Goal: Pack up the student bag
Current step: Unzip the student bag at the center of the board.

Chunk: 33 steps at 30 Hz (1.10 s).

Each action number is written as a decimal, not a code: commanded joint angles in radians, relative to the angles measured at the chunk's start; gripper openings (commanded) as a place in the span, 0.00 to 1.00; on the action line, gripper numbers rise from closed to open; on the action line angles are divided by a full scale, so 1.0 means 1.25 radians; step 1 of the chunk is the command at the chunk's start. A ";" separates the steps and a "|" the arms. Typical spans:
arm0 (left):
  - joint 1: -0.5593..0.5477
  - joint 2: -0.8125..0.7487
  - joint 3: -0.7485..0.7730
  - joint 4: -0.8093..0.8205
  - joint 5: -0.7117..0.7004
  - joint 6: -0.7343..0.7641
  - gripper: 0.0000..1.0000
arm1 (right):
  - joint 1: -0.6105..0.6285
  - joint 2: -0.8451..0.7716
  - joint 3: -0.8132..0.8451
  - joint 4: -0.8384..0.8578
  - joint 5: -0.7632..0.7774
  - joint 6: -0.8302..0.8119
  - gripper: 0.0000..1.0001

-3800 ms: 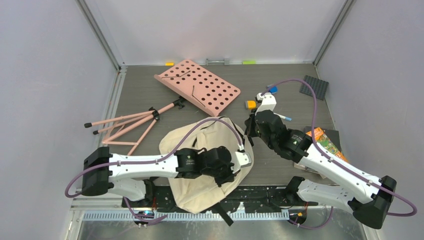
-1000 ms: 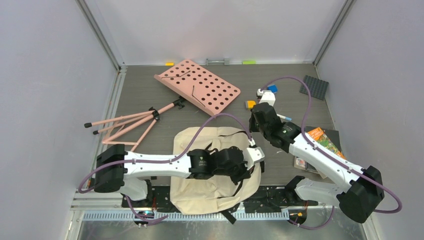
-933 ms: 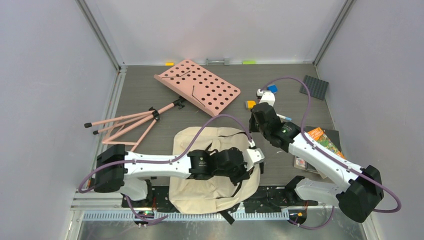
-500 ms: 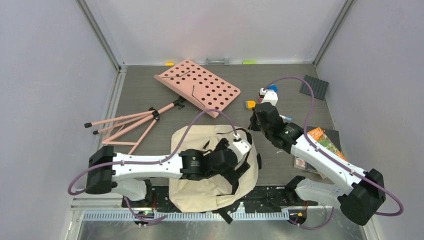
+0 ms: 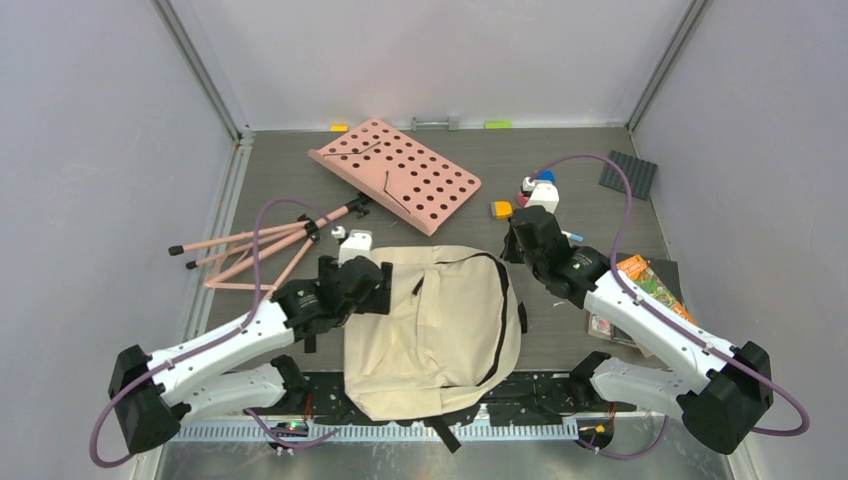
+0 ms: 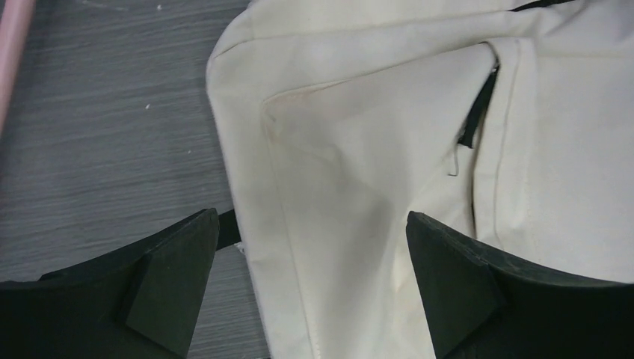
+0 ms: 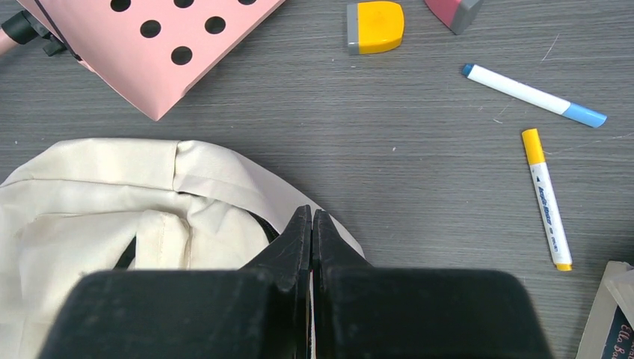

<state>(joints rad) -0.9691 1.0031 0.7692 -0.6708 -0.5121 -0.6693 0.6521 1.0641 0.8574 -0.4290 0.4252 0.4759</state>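
Note:
The student bag is a cream backpack with a black zipper. It lies flat at the near middle of the table. My left gripper stands wide open over its left edge. In the left wrist view the bag's fabric runs under the gap of that gripper, and nothing is held. My right gripper is shut, its tips resting over the top right corner of the bag. I cannot tell whether any fabric is pinched there.
A pink perforated board lies at the back, with a pink tripod stand to its left. A yellow block, a blue-capped marker and a yellow marker lie beyond the right gripper. Books lie at the right, a dark mat at the back right.
My left gripper has opened, let go of the bag and swung from its right side to its left edge. The bag now lies flatter. The right gripper has barely moved.

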 commanded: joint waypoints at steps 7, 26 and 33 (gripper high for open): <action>0.076 -0.023 -0.085 0.083 0.133 -0.040 1.00 | -0.004 -0.008 0.032 0.024 0.007 0.003 0.01; 0.078 0.101 -0.056 0.158 0.151 -0.007 0.00 | -0.004 0.000 0.050 -0.049 -0.085 -0.044 0.01; 0.094 0.038 0.063 0.071 0.083 0.141 0.00 | 0.024 -0.005 0.058 -0.124 -0.192 -0.047 0.01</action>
<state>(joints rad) -0.8757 1.1034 0.7021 -0.5465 -0.3141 -0.6334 0.6540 1.0687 0.8909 -0.5335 0.2794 0.4328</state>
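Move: The left hand hangs open above the student bag's left part; the canvas it will pinch lies about 6 cm below and 2 cm to its right. From this hand, the front-pocket zip pull is some 4 cm ahead and 8 cm right, and the bag's black main zip is level with it and about 22 cm right. From the right hand, that canvas is roughly 22 cm left, 9 cm back and 10 cm lower. Down onto the bag's canvas goes the left hand, about 6 cm, after a short swing left that it reverses to the right, tipping some 10 degrees further down. Its wide-open fingers shut on a fold left of the front-pocket zip and then raise it about 2 cm. Late on, the right hand, still shut at the bag's far right rim, eases back and left, turning slightly counter-clockwise. ##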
